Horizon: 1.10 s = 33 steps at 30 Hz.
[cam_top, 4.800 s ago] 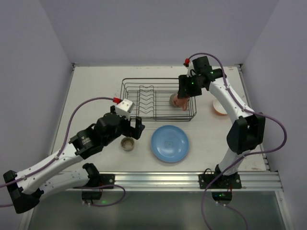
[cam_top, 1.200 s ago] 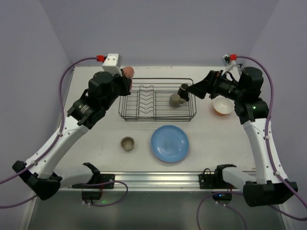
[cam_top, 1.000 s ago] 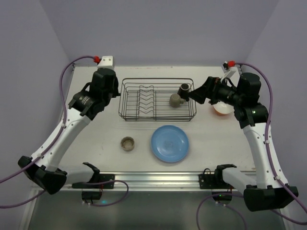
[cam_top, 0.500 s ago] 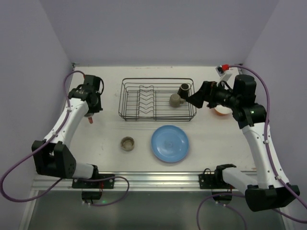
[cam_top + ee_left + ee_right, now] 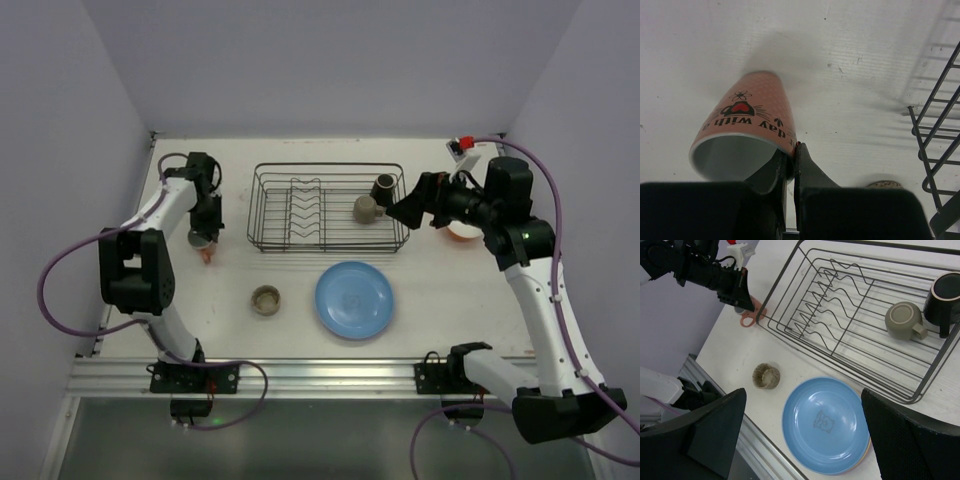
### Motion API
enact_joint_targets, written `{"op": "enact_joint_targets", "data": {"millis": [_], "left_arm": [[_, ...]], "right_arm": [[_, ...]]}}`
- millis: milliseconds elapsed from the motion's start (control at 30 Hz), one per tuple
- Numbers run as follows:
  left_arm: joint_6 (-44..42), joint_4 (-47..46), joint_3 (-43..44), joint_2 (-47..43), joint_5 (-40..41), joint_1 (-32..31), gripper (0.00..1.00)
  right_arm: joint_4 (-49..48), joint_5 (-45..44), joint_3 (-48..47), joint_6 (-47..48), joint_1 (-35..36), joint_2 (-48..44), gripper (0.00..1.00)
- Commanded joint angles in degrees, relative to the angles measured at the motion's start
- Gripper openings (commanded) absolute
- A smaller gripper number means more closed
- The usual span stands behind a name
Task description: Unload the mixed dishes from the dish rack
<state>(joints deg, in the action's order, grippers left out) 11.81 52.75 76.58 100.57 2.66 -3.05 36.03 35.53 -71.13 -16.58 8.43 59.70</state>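
The black wire dish rack (image 5: 262,242) (image 5: 790,272) holds an olive-grey cup (image 5: 365,208) (image 5: 902,320) and a dark brown cup (image 5: 384,187) (image 5: 946,294) at its right end. Left of the rack, my left gripper (image 5: 204,238) (image 5: 792,150) is shut on the rim of a pink cup (image 5: 206,254) (image 5: 747,127), tilted just above the table. My right gripper (image 5: 396,212) (image 5: 802,405) hangs open and empty over the rack's right end. A blue plate (image 5: 354,300) (image 5: 825,425) tops a stack in front of the rack, with a beige cup (image 5: 266,299) (image 5: 766,376) to its left.
An orange bowl (image 5: 460,230) sits right of the rack, partly hidden behind my right arm. The rack's side wires (image 5: 940,150) stand close on the right of the pink cup. The table's left edge runs near my left arm.
My left arm has swung from the rack's back left corner down to the table left of the rack, carrying the pink cup. My right gripper has drifted slightly left, still open.
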Motion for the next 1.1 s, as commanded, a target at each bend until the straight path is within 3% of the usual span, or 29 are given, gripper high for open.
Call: {"op": "enact_joint_targets", "data": {"millis": [0,33,133,167,233,600,667,700,833,900,1067], "left_arm": [[-1.97,0.69,2.7,1.12,-3.01,0.67,0.0],[-1.97,0.95,3.4,1.29,-3.01,0.85,0.16],[-2.15,1.39,3.93,1.2,-3.01,0.94,0.21],[-2.15,1.3,4.02,1.2,-3.01,0.94,0.27],[-2.15,1.48,4.37,1.2,-3.01,0.94,0.47],[-1.62,2.44,9.02,-5.64,1.21,0.94,0.87],[-1.44,2.36,9.64,-7.93,1.47,0.85,0.89],[-1.18,1.92,9.64,-10.81,1.56,0.85,1.0],[-0.39,-3.96,5.7,-21.36,0.95,0.85,1.0],[1.53,-8.35,3.16,-28.8,-0.71,0.85,1.0],[4.09,-26.16,-17.01,-47.37,-13.0,0.85,1.0]], "right_arm": [[-0.35,0.86,-1.9,1.28,0.63,-0.73,0.99],[-0.43,0.95,-1.9,1.29,0.71,-0.73,0.99],[-0.79,1.03,-1.73,1.29,0.71,-0.73,0.99],[-0.87,1.12,-1.64,1.29,0.71,-0.73,0.99],[-0.96,1.21,-1.64,1.37,0.8,-0.73,0.99],[-2.1,1.47,-1.03,1.37,0.8,1.02,0.99],[-3.76,2.78,-0.5,0.59,0.89,2.86,0.99],[-5.08,3.66,-0.24,-0.11,0.89,3.48,0.99],[-7.12,4.74,-1.8,-3.28,2.2,8.49,0.99],[-4.84,-0.34,-3.92,-2.24,4.83,11.64,0.99],[-0.62,-20.04,-13.49,1.45,12.75,22.37,0.99]]}}
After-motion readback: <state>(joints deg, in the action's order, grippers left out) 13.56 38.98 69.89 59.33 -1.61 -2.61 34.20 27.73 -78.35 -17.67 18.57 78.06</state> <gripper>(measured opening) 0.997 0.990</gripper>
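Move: The pink mug, upright on the table, is pinched at its right-hand wall by the left fingers; its middle is some 3 cm left of that hand and 4 cm below. From there the beige cup is about 15 cm right and 13 cm back, the rack's middle 30 cm right and 6 cm ahead. From the right hand the grey mug in the rack lies about 12 cm ahead, 5 cm left and 27 cm down, the black mug 17 cm straight ahead, the blue plate 7 cm back and 8 cm left. The pink mug is let go: the left fingers open wide while easing a couple of centimetres forward, then the hand lifts clear some 20 cm, drawing back late as the fingers swing up towards forward by nearly 50 degrees. The right hand, open and at first almost still, then sets off forward, left and down, about 5 cm each way, towards the grey mug, its fingers dipping slightly. ##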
